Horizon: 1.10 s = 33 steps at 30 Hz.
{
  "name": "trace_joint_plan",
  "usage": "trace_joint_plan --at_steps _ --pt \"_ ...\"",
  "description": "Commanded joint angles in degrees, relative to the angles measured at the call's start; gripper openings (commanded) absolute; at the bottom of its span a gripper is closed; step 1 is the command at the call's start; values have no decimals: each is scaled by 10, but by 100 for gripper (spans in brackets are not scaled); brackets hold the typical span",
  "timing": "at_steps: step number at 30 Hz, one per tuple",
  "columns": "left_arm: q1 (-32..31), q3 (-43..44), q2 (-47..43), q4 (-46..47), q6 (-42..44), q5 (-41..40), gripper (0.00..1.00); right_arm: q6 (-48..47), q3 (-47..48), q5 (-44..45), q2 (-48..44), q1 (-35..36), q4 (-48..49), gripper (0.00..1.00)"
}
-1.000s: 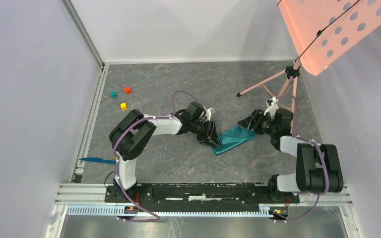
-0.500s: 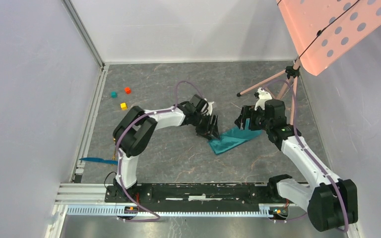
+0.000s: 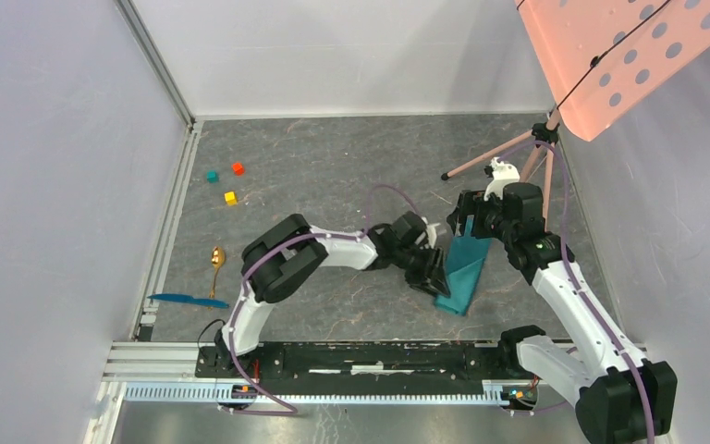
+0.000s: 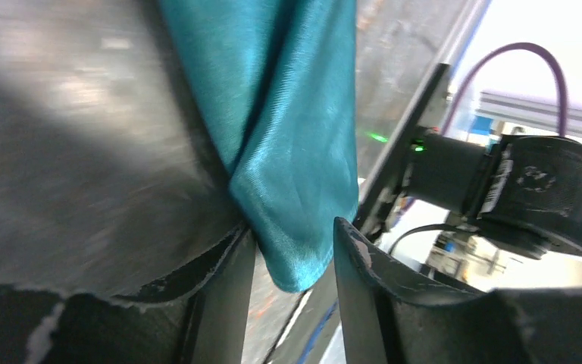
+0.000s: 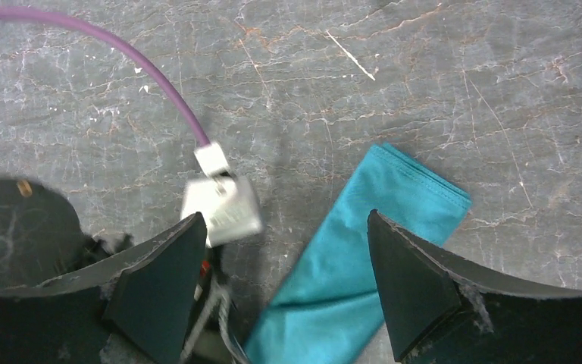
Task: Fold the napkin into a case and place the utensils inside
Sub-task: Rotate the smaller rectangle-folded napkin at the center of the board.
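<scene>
The napkin (image 3: 463, 275) is folded into a narrow teal strip on the table, running from far to near. My left gripper (image 3: 434, 277) is at its left side near the near end. In the left wrist view that end of the napkin (image 4: 295, 152) fills the gap of the left gripper (image 4: 294, 231), both fingertips touching it. My right gripper (image 3: 468, 228) hovers open above the far end, the napkin (image 5: 341, 265) showing between its fingers (image 5: 417, 296). The gold spoon (image 3: 214, 259) and the blue utensil (image 3: 185, 299) lie far left near the rail.
Three small cubes, teal (image 3: 212, 176), red (image 3: 238, 168) and yellow (image 3: 230, 197), sit at the far left. A pink tripod stand (image 3: 504, 153) with a perforated pink board (image 3: 610, 51) stands at the far right, close behind my right arm. Walls enclose the table.
My left gripper swept right and nearer, and the napkin swung from a slant to nearly far-to-near. The right gripper rose over its far end. The spoon is now uncovered.
</scene>
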Motion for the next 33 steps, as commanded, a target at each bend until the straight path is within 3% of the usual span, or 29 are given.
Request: trace_joint_plan --at_steps 1,3,10,16,20,26,29,33 --pt "-42 9 49 166 -158 5 53 -15 21 10 -17 -1 1 84" --pt "-53 20 78 226 -206 19 55 -17 16 9 -20 0 1 84" --pt "-94 99 144 304 -286 11 58 -22 21 21 -39 -1 -4 85" --pt "-94 77 97 212 -219 -24 69 -30 38 41 -50 -1 -13 85" --pt "-92 -12 -28 88 -125 -78 75 -33 39 55 -51 -1 -8 86" --pt "-72 -161 -277 -122 -48 -215 79 -30 39 -22 -27 9 5 87" --pt "-33 -223 -404 -219 -68 -303 83 -40 28 -44 -27 35 15 88" --pt "83 -276 -577 -392 -121 -413 84 -51 18 -46 -20 87 23 87"
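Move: The folded teal napkin runs away from the left hand, which is already down on its near end; its middle lies about 6 cm ahead, 5 cm to the right and 1 cm lower. The open right hand hovers near the napkin's far end, with the napkin's middle some 8 cm back, 4 cm to its right and 15 cm below. The tripod's black foot stands roughly 11 cm straight ahead of the right hand, 15 cm lower. The left hand, low at the napkin's near end and still touching the cloth, sweeps it about 10 cm right and 5 cm back to swing the strip round, then opens wider, comes free and pulls quickly away some 23 cm to the left, rising about 9 cm, going a little forward at the last and turning counter-clockwise. The right hand stays wide open above the far end without touching, easing up 2 to 3 cm and drifting about 3 cm left at the close. ##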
